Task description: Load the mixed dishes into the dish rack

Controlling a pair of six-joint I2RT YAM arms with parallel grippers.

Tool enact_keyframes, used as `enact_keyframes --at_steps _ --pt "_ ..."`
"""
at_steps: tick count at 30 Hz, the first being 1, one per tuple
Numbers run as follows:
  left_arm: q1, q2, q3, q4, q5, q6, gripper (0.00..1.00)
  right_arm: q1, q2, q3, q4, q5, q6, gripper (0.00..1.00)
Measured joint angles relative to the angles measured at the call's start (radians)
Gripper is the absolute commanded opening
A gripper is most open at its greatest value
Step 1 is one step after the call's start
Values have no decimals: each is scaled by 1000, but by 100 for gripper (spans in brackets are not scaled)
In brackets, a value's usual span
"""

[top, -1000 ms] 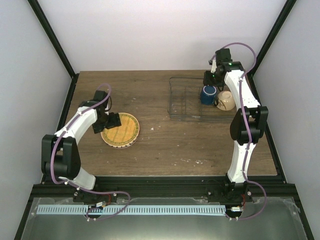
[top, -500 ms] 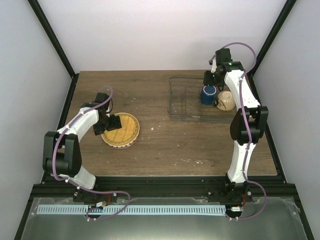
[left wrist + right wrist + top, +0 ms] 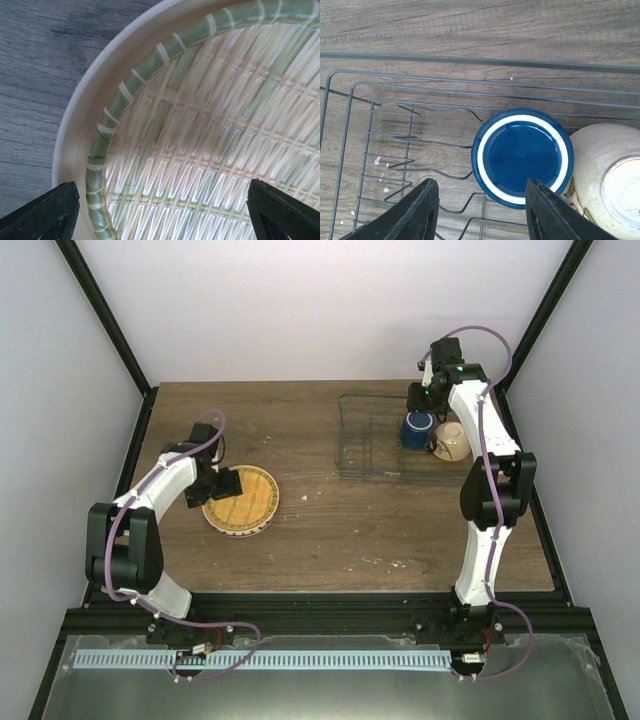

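The yellow-orange grid-patterned plate (image 3: 245, 500) lies on the table at the left, with a white edge with dark marks (image 3: 243, 531) showing under its near side. My left gripper (image 3: 226, 484) hangs open just over the plate's left rim. In the left wrist view the plate (image 3: 210, 125) fills the frame, and one finger of my left gripper (image 3: 165, 220) stands outside the rim, the other over the weave. The dish rack (image 3: 348, 440) holds the dark blue mug (image 3: 416, 429) and the cream bowl (image 3: 452, 441). My right gripper (image 3: 424, 398) hovers open above the mug (image 3: 522, 156), gripping nothing.
In the right wrist view the rack's wire rim (image 3: 420, 80) and its dividers (image 3: 395, 160) lie to the left of the mug, and the bowl (image 3: 610, 175) touches the mug's right side. Black frame posts edge the table on both sides.
My left gripper has come down slightly over the plate's rim. The right arm, mug and bowl have not moved.
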Motion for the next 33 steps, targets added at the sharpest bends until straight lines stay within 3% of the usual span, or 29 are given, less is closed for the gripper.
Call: enact_keyframes --at_steps 8,11,19,24,33 --pt "0 26 -30 33 12 0 93 1 0 0 -2 8 0 49" --pt "0 28 -32 41 17 0 87 4 0 0 -5 12 -1 49" --pt "6 41 -61 89 63 12 39 14 0 0 -16 25 -2 49" --pt "13 35 -77 136 103 25 23 25 0 0 -24 46 -5 49" --pt "13 -6 -142 177 126 24 9 66 0 0 -43 77 -16 49"
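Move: The woven tray's middle lies about 7 cm to the left hand's right, 1 cm back and some 4 cm below, its left rim between the wide-open fingers. A patterned plate lies stacked just under the tray, with about the same middle, some 5 cm below that hand. From the right hand, over the rack, the tray is roughly 56 cm left, 22 cm back and 16 cm lower. Left hand sinks about 3 cm, closes on the woven tray's left rim, pushing rightward; right hand drifts left. ##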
